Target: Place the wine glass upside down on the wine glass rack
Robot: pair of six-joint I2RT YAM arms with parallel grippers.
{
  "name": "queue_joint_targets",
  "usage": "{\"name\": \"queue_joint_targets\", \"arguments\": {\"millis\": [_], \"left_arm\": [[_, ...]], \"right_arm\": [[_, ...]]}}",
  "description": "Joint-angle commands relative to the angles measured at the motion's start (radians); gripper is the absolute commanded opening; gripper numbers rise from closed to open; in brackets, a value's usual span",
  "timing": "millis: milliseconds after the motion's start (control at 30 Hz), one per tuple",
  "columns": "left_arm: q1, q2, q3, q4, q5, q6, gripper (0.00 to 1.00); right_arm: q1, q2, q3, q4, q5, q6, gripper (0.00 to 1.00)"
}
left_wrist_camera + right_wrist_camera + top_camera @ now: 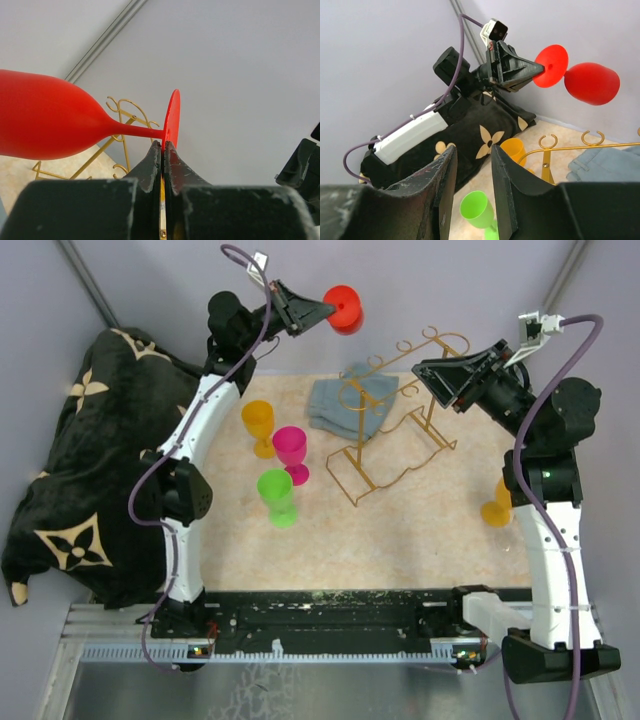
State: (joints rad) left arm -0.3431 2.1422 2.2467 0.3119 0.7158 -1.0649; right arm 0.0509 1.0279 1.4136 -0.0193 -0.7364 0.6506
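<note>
A red wine glass [345, 308] hangs bowl down at a slant in the air above the table's far edge. My left gripper [322, 310] is shut on the rim of its round foot [173, 116], and the bowl [42, 122] points left in the left wrist view. The gold wire wine glass rack [395, 435] stands on the table, below and to the right of the glass, with nothing hanging on it. My right gripper [428, 370] hovers over the rack's right end, open and empty. From the right wrist the red glass [590, 82] shows up high, with the rack's top rail [580, 148] low at the right.
Orange [258, 425], magenta [291, 450] and green [278, 495] glasses stand left of the rack. Another orange glass [497, 505] stands by the right arm. A blue-grey cloth [335, 405] lies behind the rack. A black patterned blanket [80, 470] covers the left side.
</note>
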Motion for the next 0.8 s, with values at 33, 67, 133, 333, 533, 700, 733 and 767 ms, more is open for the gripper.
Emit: {"name": "queue_joint_targets", "arguments": {"millis": [33,67,133,333,533,700,733,767], "left_arm": [[-0.034,0.014,0.031,-0.021,-0.04,0.054,0.0],[-0.037,0.015,0.027,-0.021,-0.038,0.053,0.0],[-0.04,0.007,0.006,-0.016,-0.042,0.047,0.0],[-0.04,-0.087,-0.165,-0.018,-0.102,0.076,0.0],[-0.039,-0.161,-0.27,-0.065,-0.142,0.092,0.0],[-0.04,-0.203,-0.307,-0.097,-0.152,0.103,0.0],[-0.04,-0.212,-0.314,-0.105,-0.157,0.108,0.0],[-0.04,-0.22,-0.322,-0.113,-0.161,0.111,0.0]], "right_arm": [[-0.003,-0.022,0.009,-0.007,0.023,-0.032,0.34],[-0.002,-0.022,0.008,-0.011,0.024,-0.034,0.34],[-0.002,-0.024,0.008,-0.016,0.026,-0.038,0.34],[-0.002,-0.027,-0.012,0.0,0.027,-0.028,0.34],[-0.002,-0.023,-0.024,0.019,0.02,-0.013,0.33],[-0.002,-0.025,-0.033,0.023,0.018,-0.01,0.33],[-0.002,-0.026,-0.036,0.025,0.018,-0.009,0.33],[-0.002,-0.026,-0.038,0.027,0.019,-0.007,0.33]]}}
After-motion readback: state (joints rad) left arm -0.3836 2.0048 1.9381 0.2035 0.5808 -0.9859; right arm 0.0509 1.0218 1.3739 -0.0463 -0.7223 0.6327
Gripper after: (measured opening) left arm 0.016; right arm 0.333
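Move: The left hand already holds the red wine glass by its foot, high up. The rack's top lies about 18 cm to that hand's right, level with it fore and aft, and some 15 cm lower. On the table some 40 cm below, the orange glass stands about 18 cm left and 4 cm farther out, the pink glass 8 cm left and 4 cm nearer. The grey towel lies 18 cm ahead, 7 cm right, 45 cm down. From the right hand the rack's top is 22 cm ahead, 5 cm left and 20 cm below. The left fingers keep their pinch on the rim of the red glass's foot. The left hand edges a couple of centimetres to the right, then sinks mostly straight down, some 8 cm in all, towards the height of the rack's top and easing back left, while the wrist tips about 15 degrees so that the bowl swings from forward towards hanging down. ##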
